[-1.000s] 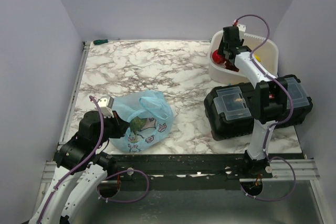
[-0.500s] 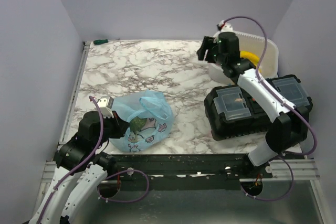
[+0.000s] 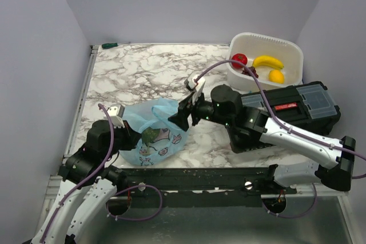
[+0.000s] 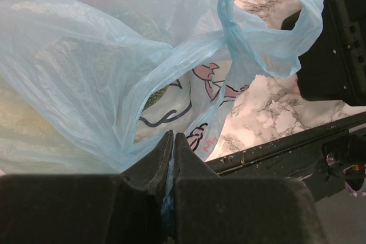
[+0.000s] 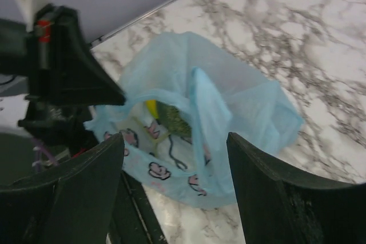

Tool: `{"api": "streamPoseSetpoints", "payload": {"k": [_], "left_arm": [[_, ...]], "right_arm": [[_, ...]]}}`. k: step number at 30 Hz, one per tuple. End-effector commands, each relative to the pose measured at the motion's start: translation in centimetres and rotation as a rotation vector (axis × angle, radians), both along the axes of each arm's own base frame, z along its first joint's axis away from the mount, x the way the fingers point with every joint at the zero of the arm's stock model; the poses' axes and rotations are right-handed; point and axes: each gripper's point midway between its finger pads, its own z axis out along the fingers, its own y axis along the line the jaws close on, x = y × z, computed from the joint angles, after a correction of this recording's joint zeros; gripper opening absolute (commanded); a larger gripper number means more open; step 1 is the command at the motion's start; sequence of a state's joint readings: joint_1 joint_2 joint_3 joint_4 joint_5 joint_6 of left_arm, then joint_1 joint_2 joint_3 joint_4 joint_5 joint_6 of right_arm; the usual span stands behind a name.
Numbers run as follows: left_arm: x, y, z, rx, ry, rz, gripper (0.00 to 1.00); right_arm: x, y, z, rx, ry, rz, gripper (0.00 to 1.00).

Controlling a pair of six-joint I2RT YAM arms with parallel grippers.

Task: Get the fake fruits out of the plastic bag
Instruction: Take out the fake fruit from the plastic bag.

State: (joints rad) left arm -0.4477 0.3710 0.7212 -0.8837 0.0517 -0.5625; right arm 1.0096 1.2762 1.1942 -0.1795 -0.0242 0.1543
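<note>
The light-blue plastic bag point(image 3: 155, 131) lies on the marble near the front left, its mouth facing right. My left gripper point(image 4: 172, 141) is shut on the bag's point(image 4: 108, 67) edge, with film pinched between the jaws. A green broccoli point(image 5: 175, 120) and a yellow bit point(image 5: 150, 107) show inside the bag point(image 5: 240, 101). My right gripper point(image 5: 174, 137) hangs open just above and right of the bag's mouth, holding nothing. A red tomato point(image 3: 239, 59), a banana point(image 3: 267, 61) and a yellow-orange citrus point(image 3: 276, 76) lie in the white tub point(image 3: 290, 48).
A black toolbox point(image 3: 297, 107) sits at the right, partly under my right arm. The white tub stands behind it at the back right. A small green object point(image 3: 108, 44) lies at the back left corner. A dark metal rail point(image 3: 194, 175) runs along the front edge.
My right arm swung from the white tub at the back right across to the bag, its jaws opening wider. The left gripper and the bag stayed put.
</note>
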Motion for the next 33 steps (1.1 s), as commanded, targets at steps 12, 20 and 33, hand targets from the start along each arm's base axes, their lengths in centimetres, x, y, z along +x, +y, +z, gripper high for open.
{"api": "streamPoseSetpoints", "payload": {"k": [12, 20, 33], "left_arm": [[0.3, -0.4, -1.3, 0.032, 0.053, -0.019, 0.0], [0.2, -0.5, -1.4, 0.035, 0.056, -0.023, 0.0], [0.0, -0.8, -1.4, 0.033, 0.061, -0.045, 0.0]], "right_arm": [[-9.3, 9.4, -15.0, -0.201, 0.032, 0.195, 0.49], [-7.2, 7.3, -23.7, -0.242, 0.047, 0.021, 0.36], [-9.2, 8.1, -23.7, -0.173, 0.177, 0.06, 0.34]]}}
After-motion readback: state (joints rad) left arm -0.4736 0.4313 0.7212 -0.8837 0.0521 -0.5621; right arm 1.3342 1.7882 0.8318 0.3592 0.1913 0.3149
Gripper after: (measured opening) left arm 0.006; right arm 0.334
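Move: Below the right hand, the green fruit lies in the open bag some 27 cm down, about 11 cm to the left and 2 cm back. A pale forked stem lies about 4 cm nearer the robot than the fruit, level with it sideways, and a yellow fruit about 5 cm to the left of it and 1 cm back. The bag's near lip runs about 9 cm back and 8 cm left of the right hand, 27 cm down. From the left hand, the green fruit is about 6 cm ahead, 3 cm right and 16 cm below. Drawing back first, the right hand then dives left and steeply down to the bag's near lip, dropping some 27 cm overall and ending about 9 cm back and 7 cm left. Its fingers dip by 15 to 20 degrees and narrow from wide to about a third open, stopping short of the green fruit with nothing gripped. The left hand keeps its pinch on the bag's edge, sinking about 1 cm. ##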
